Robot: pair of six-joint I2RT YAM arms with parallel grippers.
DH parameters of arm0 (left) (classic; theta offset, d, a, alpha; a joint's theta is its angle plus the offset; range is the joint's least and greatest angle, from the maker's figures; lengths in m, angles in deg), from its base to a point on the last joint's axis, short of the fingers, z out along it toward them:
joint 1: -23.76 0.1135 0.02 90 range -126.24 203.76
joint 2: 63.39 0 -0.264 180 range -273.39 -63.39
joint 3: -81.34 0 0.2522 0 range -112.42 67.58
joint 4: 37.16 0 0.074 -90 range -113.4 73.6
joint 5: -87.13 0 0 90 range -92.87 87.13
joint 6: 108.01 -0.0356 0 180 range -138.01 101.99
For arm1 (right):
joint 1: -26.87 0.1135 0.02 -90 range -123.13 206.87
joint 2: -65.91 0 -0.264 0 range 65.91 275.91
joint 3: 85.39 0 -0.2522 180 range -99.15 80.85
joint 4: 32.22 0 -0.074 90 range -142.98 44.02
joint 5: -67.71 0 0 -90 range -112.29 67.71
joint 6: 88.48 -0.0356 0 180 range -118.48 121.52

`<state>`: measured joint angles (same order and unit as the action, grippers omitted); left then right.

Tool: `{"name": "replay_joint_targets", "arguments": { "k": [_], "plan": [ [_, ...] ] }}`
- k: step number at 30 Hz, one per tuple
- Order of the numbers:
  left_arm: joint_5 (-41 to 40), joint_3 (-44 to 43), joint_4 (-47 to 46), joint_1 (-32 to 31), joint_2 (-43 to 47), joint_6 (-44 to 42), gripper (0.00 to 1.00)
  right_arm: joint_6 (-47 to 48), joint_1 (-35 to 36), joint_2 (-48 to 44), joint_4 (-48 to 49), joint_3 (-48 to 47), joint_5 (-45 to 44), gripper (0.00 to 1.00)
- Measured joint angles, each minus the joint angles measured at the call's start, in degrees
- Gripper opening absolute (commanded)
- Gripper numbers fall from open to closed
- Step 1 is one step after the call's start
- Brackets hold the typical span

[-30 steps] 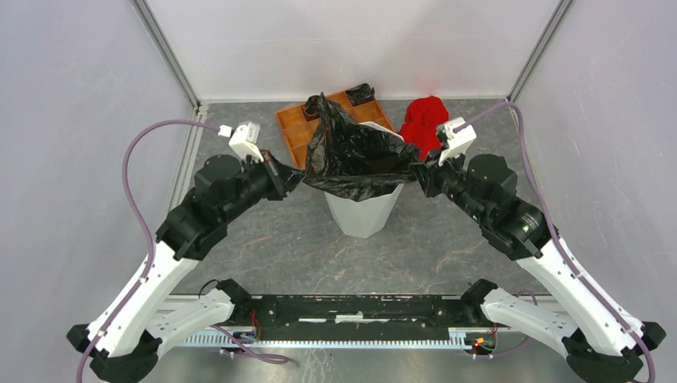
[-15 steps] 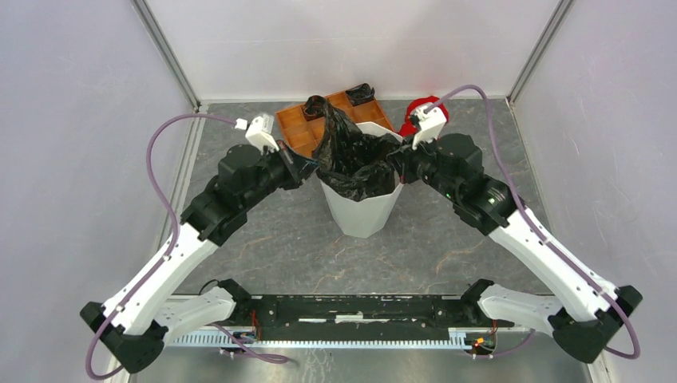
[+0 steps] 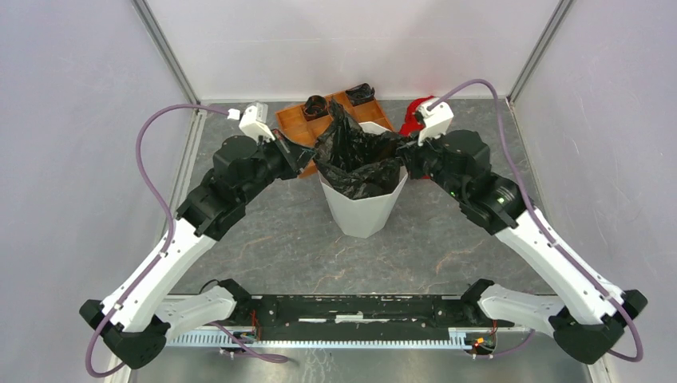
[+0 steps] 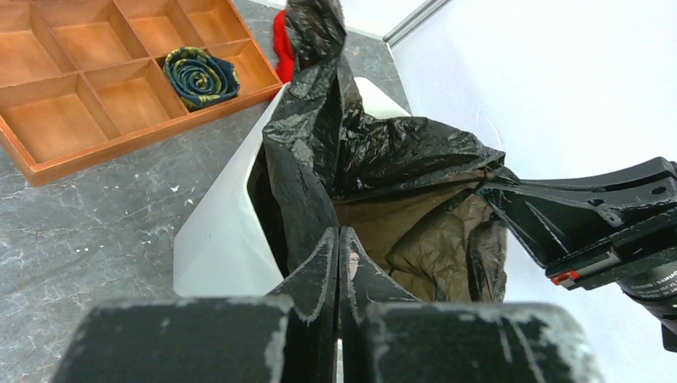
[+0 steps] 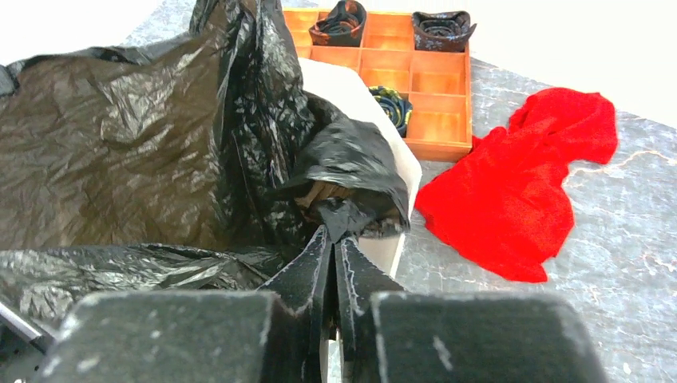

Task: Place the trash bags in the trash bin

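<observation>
The white trash bin point(image 3: 363, 211) stands mid-table. The black trash bag point(image 3: 355, 155) lies open in its mouth, with one crinkled tail standing up at the far side. My left gripper point(image 3: 310, 155) is at the bin's left rim, my right gripper point(image 3: 405, 155) at its right rim. In the left wrist view the jaws point(image 4: 339, 233) are pressed shut at the bag's point(image 4: 375, 152) edge, beside the bin wall point(image 4: 219, 239). In the right wrist view the gripper point(image 5: 335, 227) is shut on a bunched fold of the bag point(image 5: 120, 144) over the bin's rim point(image 5: 399, 163).
An orange-brown compartment tray point(image 3: 291, 128) holding several rolled dark items lies just behind the bin, close to my left gripper. A red cloth point(image 3: 415, 120) lies on the table behind my right gripper. Grey walls close in both sides and the back.
Both grippers have come inward and away from me. The bag, stretched wide above the bin a second ago, now hangs down inside its mouth with edges near the rim.
</observation>
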<state>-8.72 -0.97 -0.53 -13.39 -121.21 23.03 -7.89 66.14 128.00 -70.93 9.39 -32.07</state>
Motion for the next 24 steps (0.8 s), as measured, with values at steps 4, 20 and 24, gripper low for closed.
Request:
{"name": "replay_joint_targets", "arguments": {
  "k": [4,20,24],
  "plan": [
    [1.60,3.21,-1.14,0.02,5.18,-0.37,0.02,0.02,-0.02,-6.12,-2.21,1.44,0.61,0.11],
    [10.47,22.23,-2.12,0.04,16.61,2.10,0.02,-4.20,0.00,-15.69,-7.39,12.37,5.60,0.27],
    [10.75,24.72,-3.26,0.04,16.98,3.54,0.02,-4.11,-0.02,-16.79,-9.09,14.80,2.56,0.34]
  ]
}}
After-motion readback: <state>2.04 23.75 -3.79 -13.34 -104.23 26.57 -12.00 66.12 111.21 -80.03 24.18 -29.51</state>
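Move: Both grippers already hold the black bag's mouth above the bin. From the left gripper the bin's near rim lies about 6 cm back, 9 cm to the right and 8 below, the centre of the bin's mouth 10 cm to the right, 1 cm ahead; the wooden tray is some 22 cm ahead, 4 cm right. From the right gripper the near rim is about 6 cm back, 8 cm left and 7 below; the red cloth lies 20 cm ahead, 9 cm right on the table. Pull the bag's mouth back towards yourself and then down over the bin's near rim: bring both grippers back about 7 cm together, rising slightly first, then sink, the left by some 10 cm with its fingers kept shut, the right less far while drawing about 4 cm out to the right. Tip both wrists slightly down, and part the right fingers roughly a quarter of their range, leaving the bag against the inner finger. ##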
